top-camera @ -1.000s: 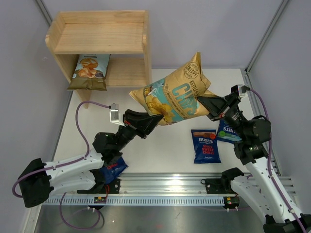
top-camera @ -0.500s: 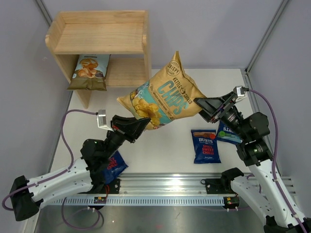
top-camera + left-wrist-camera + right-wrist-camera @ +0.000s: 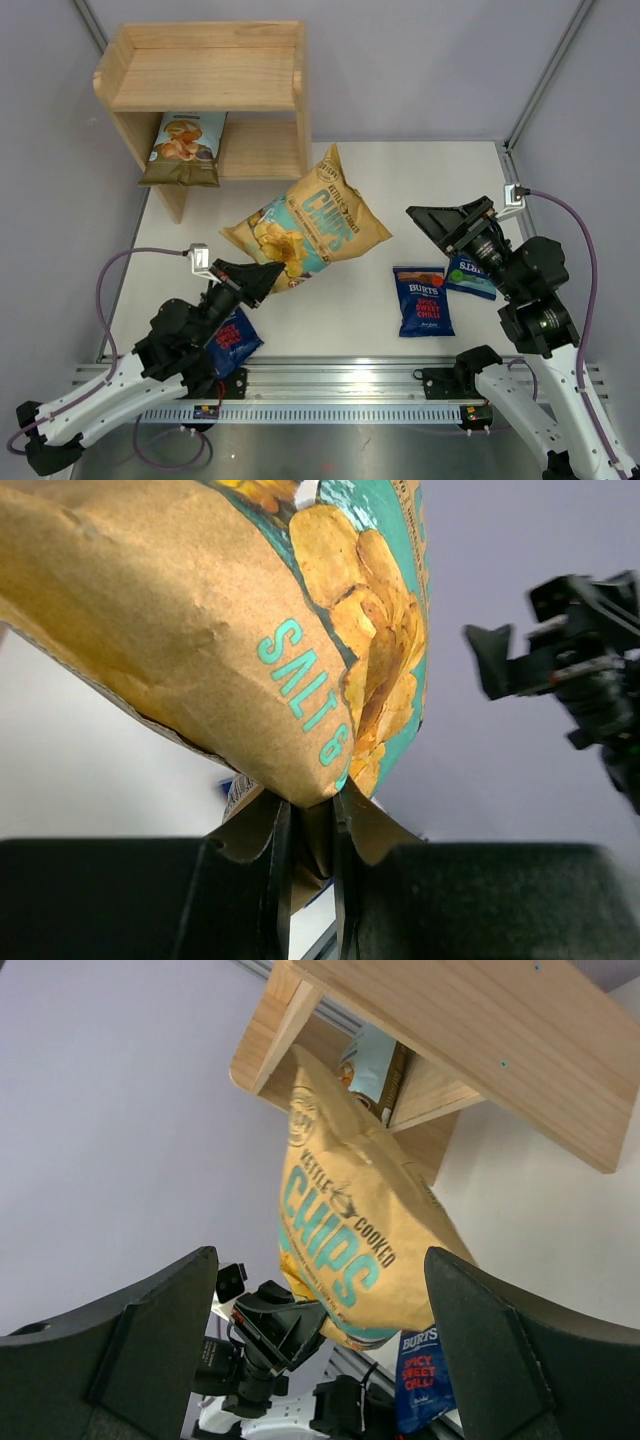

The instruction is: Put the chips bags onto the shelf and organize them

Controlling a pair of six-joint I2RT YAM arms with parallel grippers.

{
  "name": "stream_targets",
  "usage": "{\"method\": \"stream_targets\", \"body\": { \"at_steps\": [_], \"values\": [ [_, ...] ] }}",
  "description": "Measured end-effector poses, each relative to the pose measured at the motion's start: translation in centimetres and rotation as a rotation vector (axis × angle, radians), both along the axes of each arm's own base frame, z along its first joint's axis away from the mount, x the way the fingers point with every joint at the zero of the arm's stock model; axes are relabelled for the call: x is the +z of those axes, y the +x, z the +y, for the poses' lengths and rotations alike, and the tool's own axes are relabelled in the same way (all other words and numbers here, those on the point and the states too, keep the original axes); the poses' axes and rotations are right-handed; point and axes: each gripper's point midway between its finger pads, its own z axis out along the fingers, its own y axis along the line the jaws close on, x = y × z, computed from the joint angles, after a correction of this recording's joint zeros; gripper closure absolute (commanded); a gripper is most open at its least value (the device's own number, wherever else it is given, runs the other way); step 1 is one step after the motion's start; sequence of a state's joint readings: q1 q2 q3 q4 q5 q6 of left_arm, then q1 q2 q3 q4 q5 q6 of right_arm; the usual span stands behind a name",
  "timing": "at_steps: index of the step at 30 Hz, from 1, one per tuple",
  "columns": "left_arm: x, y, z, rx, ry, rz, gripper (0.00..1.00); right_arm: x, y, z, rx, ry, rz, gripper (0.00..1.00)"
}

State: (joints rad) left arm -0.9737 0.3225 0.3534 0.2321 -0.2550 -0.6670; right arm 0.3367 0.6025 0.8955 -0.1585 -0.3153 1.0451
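The large yellow chips bag point(image 3: 305, 225) point(image 3: 230, 630) point(image 3: 345, 1230) hangs in the air over the table's middle, in front of the shelf point(image 3: 205, 85) point(image 3: 450, 1020). My left gripper point(image 3: 262, 275) point(image 3: 310, 820) is shut on its bottom seam. My right gripper point(image 3: 440, 225) point(image 3: 318, 1252) stands open to the right of the bag, apart from it. A light-blue bag point(image 3: 185, 145) lies on the shelf's lower tier. A dark-blue Burts bag point(image 3: 422, 300) lies flat on the table. Another dark-blue bag point(image 3: 232, 340) shows under my left arm, and one more point(image 3: 470, 277) lies under my right gripper.
The shelf's top tier point(image 3: 200, 78) has a low rim. The right half of the lower tier point(image 3: 262, 150) holds nothing. Grey walls close in the table point(image 3: 350, 320) on the left, back and right. A metal rail point(image 3: 350, 385) runs along the near edge.
My right gripper opened, let go of the yellow bag and drew back to the right. My left arm pulled the bag lower, to the left and nearer.
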Motion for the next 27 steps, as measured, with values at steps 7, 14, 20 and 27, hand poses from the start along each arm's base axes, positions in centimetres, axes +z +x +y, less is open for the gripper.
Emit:
{"method": "stream_targets", "body": {
  "at_steps": [7,14,20,27],
  "values": [
    [-4.8,0.7,4.2,0.165,0.057,0.209,1.00,-0.9,0.2,-0.7,-0.044,-0.056,-0.002,0.09],
    [-4.4,0.8,8.4,0.330,0.050,0.339,1.00,-1.5,0.3,-0.8,-0.051,-0.072,0.010,0.09],
    [-2.5,0.8,11.8,0.457,0.003,0.377,1.00,-1.4,0.2,-0.8,-0.052,-0.075,0.006,0.09],
    [0.6,1.8,14.0,0.605,0.003,0.389,1.00,-1.2,0.1,-0.9,-0.054,-0.074,-0.003,0.09]
  ]
}}
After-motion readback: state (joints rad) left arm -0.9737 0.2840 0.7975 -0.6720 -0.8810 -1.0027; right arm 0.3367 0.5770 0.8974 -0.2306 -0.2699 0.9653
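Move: The left hand already holds the gold chips bag by its near end; the wooden shelf it is bound for has its middle about 40 cm ahead, 12 cm left and 8 cm lower. In it the cassava bag lies 37 cm ahead, 22 cm left, 14 cm lower. A blue Burts bag is 3 cm ahead, 14 cm left and 27 cm below. From the right hand the shelf is some 34 cm ahead, 41 cm left, 18 cm lower. Left hand swings the pinched gold bag about 14 cm left, dipping then rising, turning some 35 degrees counter-clockwise. ##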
